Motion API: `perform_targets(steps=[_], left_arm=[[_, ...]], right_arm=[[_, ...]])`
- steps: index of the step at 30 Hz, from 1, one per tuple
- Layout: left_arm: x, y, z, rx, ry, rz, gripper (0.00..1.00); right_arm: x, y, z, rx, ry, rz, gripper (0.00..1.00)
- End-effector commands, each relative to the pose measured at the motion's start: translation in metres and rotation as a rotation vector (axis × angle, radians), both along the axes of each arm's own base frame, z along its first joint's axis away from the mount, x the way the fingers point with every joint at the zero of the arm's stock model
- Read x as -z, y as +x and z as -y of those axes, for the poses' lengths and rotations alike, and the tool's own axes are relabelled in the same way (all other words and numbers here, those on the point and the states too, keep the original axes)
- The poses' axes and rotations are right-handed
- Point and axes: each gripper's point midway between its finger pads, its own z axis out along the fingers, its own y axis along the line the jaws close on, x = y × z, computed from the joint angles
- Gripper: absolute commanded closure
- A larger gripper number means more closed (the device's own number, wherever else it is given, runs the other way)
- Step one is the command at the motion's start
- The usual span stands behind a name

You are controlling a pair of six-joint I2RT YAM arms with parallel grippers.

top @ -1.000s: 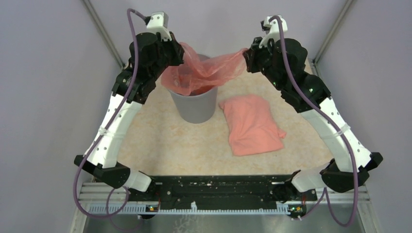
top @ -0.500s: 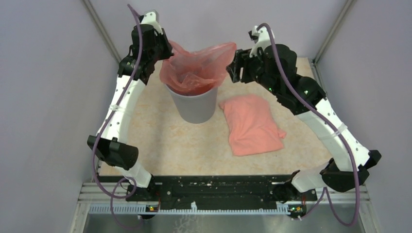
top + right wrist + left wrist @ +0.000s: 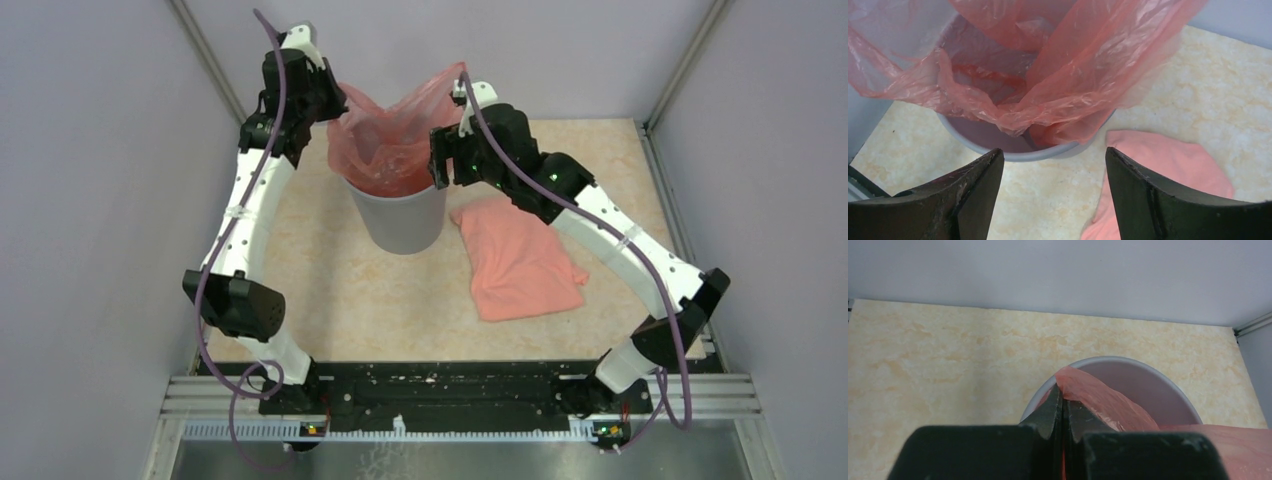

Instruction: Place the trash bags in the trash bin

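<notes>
The grey trash bin (image 3: 402,218) stands at the table's back middle. A translucent orange-red trash bag (image 3: 395,140) hangs partly inside it, its top sticking up above the rim. My left gripper (image 3: 325,105) is shut on the bag's left edge (image 3: 1088,392), above the bin's rim (image 3: 1128,361). My right gripper (image 3: 438,165) is open and empty just right of the bin; the bag (image 3: 1058,65) and bin (image 3: 1013,150) lie ahead of its fingers (image 3: 973,192). A second bag (image 3: 522,255), salmon-pink and folded flat, lies on the table right of the bin, also in the right wrist view (image 3: 1168,165).
Grey walls enclose the table on the left, back and right. The beige marbled tabletop (image 3: 340,290) extends in front of the bin. A black rail (image 3: 450,385) runs along the near edge between the arm bases.
My right gripper has let go of the bag's right edge, opened, and dropped down toward the bin's right side. The bag's right corner now stands up freely. The left gripper still holds its edge.
</notes>
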Motion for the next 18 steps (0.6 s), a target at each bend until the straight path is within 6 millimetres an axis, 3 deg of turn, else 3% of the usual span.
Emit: perform_targets(steps=[1, 9, 18], left_arm=[[0.005, 0.005, 0.007, 0.034, -0.014, 0.018, 1.00], [0.037, 0.013, 0.003, 0.013, 0.014, -0.028, 1.00], [0.040, 0.020, 0.002, 0.017, 0.026, -0.016, 1.00]], right_arm=[[-0.019, 0.007, -0.007, -0.005, 0.077, 0.032, 0.26], [-0.029, -0.009, -0.001, -0.004, 0.057, 0.081, 0.25], [0.019, 0.020, 0.000, 0.028, 0.047, -0.013, 0.25]])
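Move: The left hand holds a corner of the trash bag; the bin's mouth lies about 8 cm to its right, level with it front to back and some 13 cm below. The bag's loose middle hangs roughly 8 cm right, 1 cm back and 8 cm below, and the pink cloth lies about 36 cm right, 11 cm back and 38 cm down. From the right hand the mouth is about 8 cm left, 13 cm ahead and 11 cm below. Still pinching the bag's corner, the left hand sinks about 5 cm towards the trash bin's mouth, fingertips tipping slightly down. ##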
